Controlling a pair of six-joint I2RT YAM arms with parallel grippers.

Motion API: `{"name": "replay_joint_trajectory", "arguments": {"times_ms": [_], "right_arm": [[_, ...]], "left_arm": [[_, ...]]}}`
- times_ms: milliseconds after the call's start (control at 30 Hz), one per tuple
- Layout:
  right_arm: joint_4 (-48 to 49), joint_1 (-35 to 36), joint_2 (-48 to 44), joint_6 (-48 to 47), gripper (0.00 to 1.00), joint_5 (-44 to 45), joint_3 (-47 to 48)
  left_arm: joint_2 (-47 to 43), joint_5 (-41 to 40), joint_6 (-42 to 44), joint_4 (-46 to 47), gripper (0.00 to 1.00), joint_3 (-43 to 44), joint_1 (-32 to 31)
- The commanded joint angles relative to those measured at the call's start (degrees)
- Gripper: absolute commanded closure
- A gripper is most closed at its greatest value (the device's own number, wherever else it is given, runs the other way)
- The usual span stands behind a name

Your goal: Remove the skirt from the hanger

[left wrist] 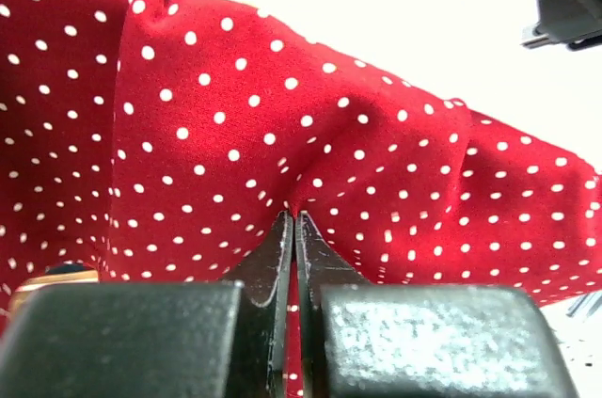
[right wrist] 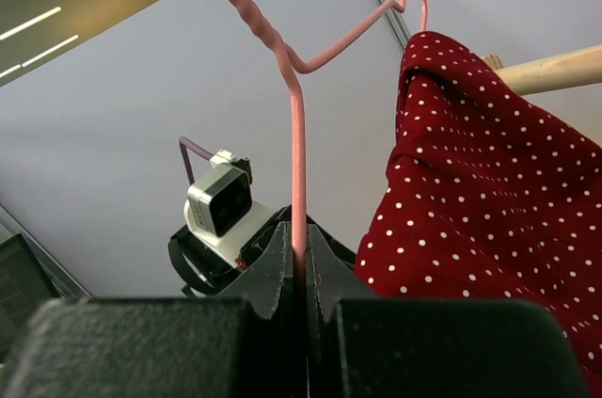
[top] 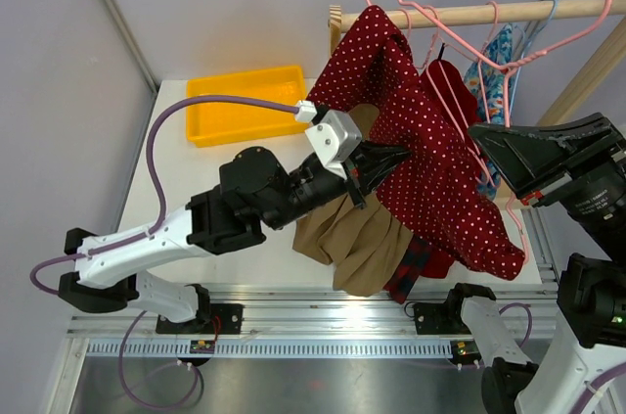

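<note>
The skirt [top: 421,130] is red with white dots and hangs draped over a pink wire hanger [top: 516,58] by the wooden rail. My left gripper [top: 399,155] reaches in from the left and is shut on a pinched fold of the skirt [left wrist: 310,135]; in the left wrist view the fabric runs down between the closed tips of the gripper [left wrist: 295,219]. My right gripper [top: 484,135] comes from the right and is shut on the hanger's wire [right wrist: 297,135], just below its twisted neck. The right wrist view shows the gripper [right wrist: 298,229] with the skirt [right wrist: 489,200] to its right.
A wooden rail [top: 548,9] crosses the top right with more hangers and a blue patterned garment [top: 499,52]. A tan garment [top: 362,238] and a plaid piece [top: 411,272] lie below the skirt. A yellow tray [top: 245,106] sits at the back left.
</note>
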Motion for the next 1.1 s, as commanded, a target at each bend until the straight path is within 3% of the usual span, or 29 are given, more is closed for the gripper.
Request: {"name": "replay_joint_trajectory", "arguments": {"times_ms": [0, 267, 533, 700, 833, 1000, 1067], "right_arm": [[0.69, 0.80, -0.88, -1.50, 1.00, 1.25, -0.25], [-3.60, 1.59, 0.26, -5.63, 1.00, 3.70, 3.85], [-12.22, 3.17, 6.41, -13.45, 1.00, 10.20, 15.74], [-18.72, 3.17, 9.39, -21.86, 1.00, 15.73, 23.28], [-35.13, 3.26, 10.98, -31.20, 1.00, 36.51, 32.69], [-40.53, 3.17, 5.46, -37.88, 1.00, 56.14, 26.48], [-42.37, 3.17, 4.22, -38.68, 1.00, 58.54, 23.06]], "left_arm": [[-4.28, -0.41, -0.16, 7.05, 1.00, -3.87, -0.78], [-7.96, -1.37, -0.16, 6.54, 1.00, -9.22, -1.30], [-26.85, -18.41, -4.81, -2.32, 1.00, -32.41, -3.77], [-39.78, -30.43, -8.77, -14.79, 1.00, -36.22, -3.77], [-43.05, -40.11, -5.89, -19.12, 1.00, -33.94, -3.77], [-35.59, -45.32, 6.50, -15.88, 1.00, -25.00, -3.16], [-31.73, -43.32, 10.71, -14.30, 1.00, -21.38, -2.19]]}}
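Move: The left hand already pinches the dotted skirt. The yellow bin it is headed for lies about 38 cm ahead, 29 cm to its left and 50 cm below. The khaki skirt hangs some 14 cm ahead, 2 cm left and 28 cm lower. For the right hand, which grips the pink hanger, the dotted skirt's middle is roughly level fore and aft, 6 cm left and 12 cm down. Left hand pulls the pinched skirt down and about 24 cm left; right hand swings the hanger right. ##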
